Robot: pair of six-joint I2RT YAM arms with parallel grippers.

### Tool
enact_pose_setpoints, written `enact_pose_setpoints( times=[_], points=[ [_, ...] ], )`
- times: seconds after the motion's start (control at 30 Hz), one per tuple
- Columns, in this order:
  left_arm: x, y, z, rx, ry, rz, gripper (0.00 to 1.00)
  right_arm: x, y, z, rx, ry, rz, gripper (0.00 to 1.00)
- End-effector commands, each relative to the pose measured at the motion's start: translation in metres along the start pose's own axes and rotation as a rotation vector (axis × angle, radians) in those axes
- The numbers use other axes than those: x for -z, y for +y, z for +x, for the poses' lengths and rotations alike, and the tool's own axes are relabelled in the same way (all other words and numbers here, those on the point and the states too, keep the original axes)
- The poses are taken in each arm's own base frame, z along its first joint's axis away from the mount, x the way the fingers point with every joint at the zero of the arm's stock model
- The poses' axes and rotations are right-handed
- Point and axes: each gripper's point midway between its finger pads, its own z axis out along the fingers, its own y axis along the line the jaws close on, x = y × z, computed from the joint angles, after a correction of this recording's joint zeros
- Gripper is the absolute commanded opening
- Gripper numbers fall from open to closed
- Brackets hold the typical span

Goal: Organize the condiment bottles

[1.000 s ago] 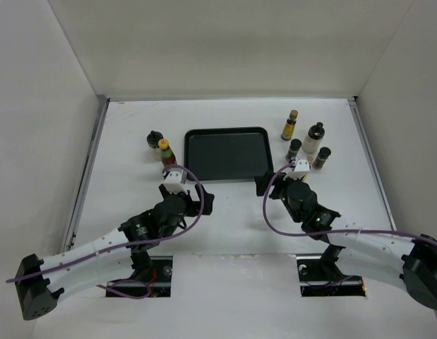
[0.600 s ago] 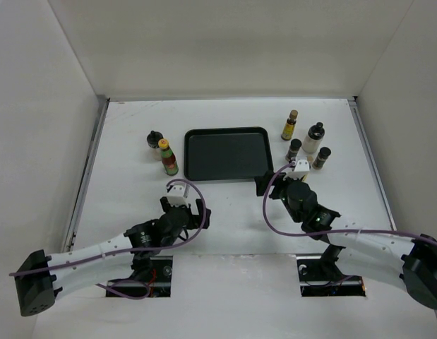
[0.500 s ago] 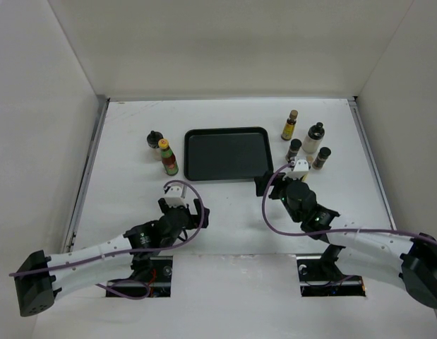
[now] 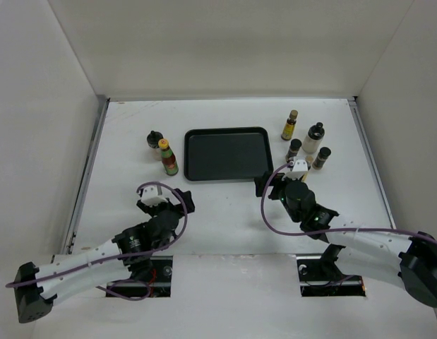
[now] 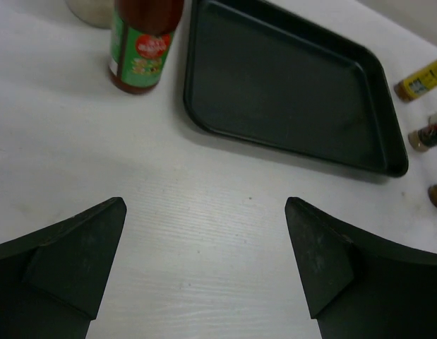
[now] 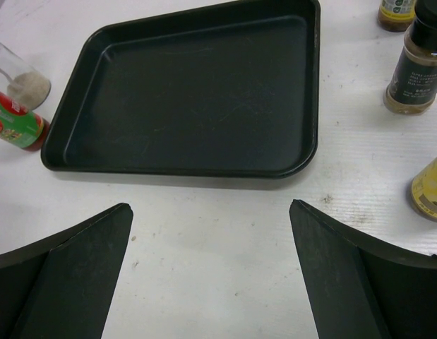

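Observation:
Left of the black tray (image 4: 227, 153) stand a red bottle with a yellow cap (image 4: 169, 159) and a dark-capped jar (image 4: 155, 140). Right of the tray are a yellow-labelled bottle (image 4: 290, 125), a whitish jar (image 4: 314, 138), a small dark jar (image 4: 294, 149) and a brown jar (image 4: 321, 157). My left gripper (image 4: 165, 202) is open over bare table, well short of the red bottle (image 5: 144, 49). Nothing sits between its fingers (image 5: 205, 205). My right gripper (image 4: 274, 182) hangs open and empty just before the tray's near right corner (image 6: 211, 206).
The tray (image 6: 197, 92) holds nothing. In the right wrist view a brown spice jar (image 6: 416, 67) and a yellow-labelled jar (image 6: 430, 187) stand to the right. White walls enclose the table on three sides. Bare white tabletop lies between the two arms.
My left arm has drawn back toward the near edge and to the left, away from the red bottle. The right arm has barely moved. Both grippers stayed open.

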Motion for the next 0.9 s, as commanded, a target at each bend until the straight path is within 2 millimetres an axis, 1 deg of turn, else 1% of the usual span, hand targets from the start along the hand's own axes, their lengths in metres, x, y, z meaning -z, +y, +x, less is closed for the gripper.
enact_pose_setpoints(
  times=[0.0, 0.1, 0.23, 0.37, 0.4, 0.47, 0.57, 0.6, 0.7, 0.73, 0.77, 0.8, 0.87],
  points=[
    [0.007, 0.004, -0.053, 0.075, -0.156, -0.083, 1.0, 0.001, 0.013, -0.021, -0.031, -0.052, -0.034, 1.0],
    [0.012, 0.016, -0.076, 0.037, -0.19, -0.161, 1.0, 0.001, 0.013, -0.022, -0.033, -0.055, -0.036, 1.0],
    [0.016, 0.033, -0.094, 0.018, -0.219, -0.244, 1.0, 0.002, 0.014, -0.023, -0.039, -0.062, -0.041, 1.0],
    [0.017, 0.04, -0.113, 0.046, -0.233, -0.291, 1.0, 0.002, 0.015, -0.024, -0.036, -0.063, -0.042, 1.0],
    [0.017, 0.039, -0.122, 0.05, -0.238, -0.304, 1.0, 0.002, 0.015, -0.025, -0.039, -0.067, -0.043, 1.0],
    [0.014, 0.033, -0.128, 0.043, -0.234, -0.308, 1.0, 0.002, 0.015, -0.024, -0.039, -0.067, -0.043, 1.0],
    [0.002, 0.013, -0.134, 0.003, -0.226, -0.278, 0.99, 0.002, 0.016, -0.023, -0.032, -0.062, -0.048, 1.0],
    [-0.004, 0.002, -0.135, -0.021, -0.216, -0.248, 0.95, 0.003, 0.019, -0.024, -0.034, -0.064, -0.058, 1.0],
    [-0.025, -0.023, -0.141, -0.091, -0.204, -0.182, 0.87, 0.002, 0.02, -0.021, -0.029, -0.058, -0.062, 1.0],
    [-0.033, -0.027, -0.143, -0.115, -0.195, -0.176, 0.83, 0.002, 0.021, -0.02, -0.024, -0.054, -0.065, 0.96],
    [-0.041, -0.026, -0.145, -0.12, -0.193, -0.185, 0.8, 0.002, 0.022, -0.021, -0.018, -0.052, -0.069, 0.91],
    [-0.05, -0.025, -0.145, -0.125, -0.186, -0.198, 0.77, 0.003, 0.026, -0.02, -0.012, -0.048, -0.084, 0.8],
    [-0.066, -0.013, -0.146, -0.141, -0.169, -0.246, 0.72, 0.005, 0.032, -0.019, -0.001, -0.043, -0.104, 0.45]
  ],
)
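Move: Ahead of the left hand by about 12 cm and some 3 cm to its left stands the red sauce bottle, its middle roughly 3 cm lower. The clear jar with the black lid is about 6 cm beyond that bottle and 5 cm to its left; the black tray's middle lies 18 cm ahead and 16 cm right of the left hand, 11 cm down. From the right hand the sauce bottle is about 8 cm ahead, 32 cm left and 5 cm down. Swinging left and up first, about 8 cm each way, the left hand yaws some 20 degrees counter-clockwise, then reaches forward about 6 cm and eases back right, closing across the table on the sauce bottle. Its left side tips up and its fingers narrow by about a quarter, touching nothing. The nearly still right hand draws its empty fingers half shut at the end. ##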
